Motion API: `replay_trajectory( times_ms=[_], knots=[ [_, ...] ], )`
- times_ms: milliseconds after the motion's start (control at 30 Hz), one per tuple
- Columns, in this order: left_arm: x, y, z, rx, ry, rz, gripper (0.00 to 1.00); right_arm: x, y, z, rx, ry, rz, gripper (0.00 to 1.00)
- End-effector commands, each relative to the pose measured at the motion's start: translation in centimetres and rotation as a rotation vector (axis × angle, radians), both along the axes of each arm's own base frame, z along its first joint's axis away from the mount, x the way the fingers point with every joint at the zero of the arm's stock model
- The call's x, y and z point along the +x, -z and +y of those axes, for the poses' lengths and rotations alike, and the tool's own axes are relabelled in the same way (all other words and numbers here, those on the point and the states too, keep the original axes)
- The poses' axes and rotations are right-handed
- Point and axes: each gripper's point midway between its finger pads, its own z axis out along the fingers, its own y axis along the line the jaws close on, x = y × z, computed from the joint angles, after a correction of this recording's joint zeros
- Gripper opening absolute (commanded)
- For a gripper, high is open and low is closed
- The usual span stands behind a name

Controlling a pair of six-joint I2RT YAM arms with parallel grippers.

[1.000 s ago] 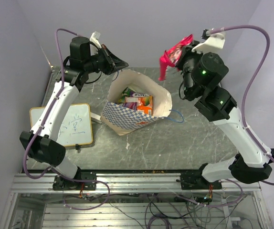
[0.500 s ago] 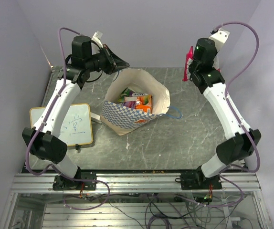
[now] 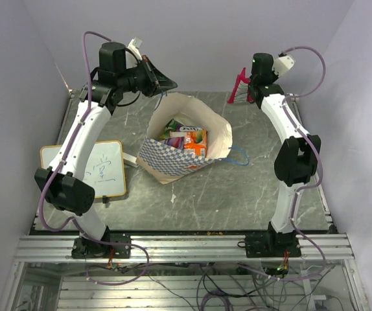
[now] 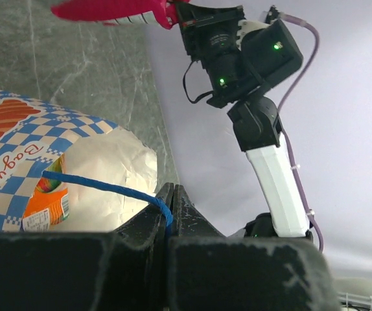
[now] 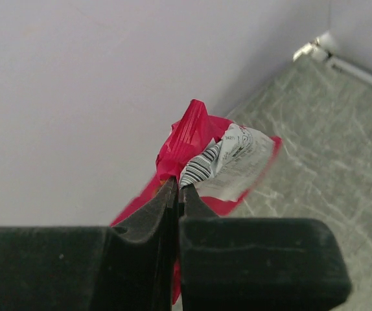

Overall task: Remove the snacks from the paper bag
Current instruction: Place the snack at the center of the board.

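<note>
The paper bag (image 3: 163, 159) stands open at mid-table, with an orange snack packet (image 3: 197, 144) and green ones (image 3: 172, 127) showing inside. My left gripper (image 3: 170, 83) hovers above the bag's far-left rim, shut on a blue cord handle (image 4: 102, 186) pinched at the fingertips of the left gripper (image 4: 172, 195). In the left wrist view the bag's cream inner wall (image 4: 115, 168) and an orange packet (image 4: 46, 206) show below. My right gripper (image 3: 245, 89) is near the back wall, away from the bag, shut on a magenta-pink packet (image 3: 240, 82). From the right wrist, the right gripper (image 5: 177, 186) bites that packet (image 5: 196, 133) at its crumpled edge.
A white writing board (image 3: 92, 170) lies at the left of the table. The bag's other blue handle (image 3: 238, 156) trails on the stone top to its right. The back wall stands close behind both grippers.
The right arm has swung away from the bag and come down at the back right with the magenta packet. The left gripper has stayed by the bag's rim, at the same height.
</note>
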Motion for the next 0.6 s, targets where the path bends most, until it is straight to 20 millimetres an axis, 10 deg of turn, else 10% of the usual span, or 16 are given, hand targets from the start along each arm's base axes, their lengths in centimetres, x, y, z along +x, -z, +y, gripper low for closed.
replay_trajectory(
  times_ms=[0, 167, 333, 567],
  knots=[
    [-1.2, -2.7, 0.0, -0.021, 0.058, -0.077, 0.07, -0.2, -1.0, -2.5, 0.199, 0.107, -0.172, 0.00],
    [-1.4, -2.7, -0.3, -0.038, 0.085, -0.085, 0.07, -6.3, 9.7, -5.4, 0.269, 0.144, -0.004, 0.00],
    [-1.8, -3.3, -0.8, -0.070, 0.129, -0.114, 0.07, -18.2, 19.5, -6.4, 0.295, 0.149, 0.292, 0.29],
    [-2.9, -2.3, -1.2, -0.022, 0.158, -0.120, 0.07, -26.8, 20.3, -6.7, 0.213, 0.076, 0.434, 0.57]
  ],
)
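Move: Pinched still in the right fingers is the red chips packet; the clear table patch it goes to lies about 16 cm back from that hand, level with it sideways and roughly 26 cm below. The paper bag stands some 30 cm to the hand's left, 21 cm back and 15 cm lower; its loose blue handle loop is about 11 cm left, 25 cm back, 24 cm below. From the left hand the patch is roughly 4 cm ahead, 28 cm right, 38 cm down. Swooping down and then back towards its own base, with a slight drift right, the right hand travels some 25 cm back and 22 cm down to the table patch right of the paper bag. Its fingers tip about 25 degrees further downward and, from midway, open to about half, letting go of the red packet. The left hand keeps its pinch on the bag's other blue handle. ##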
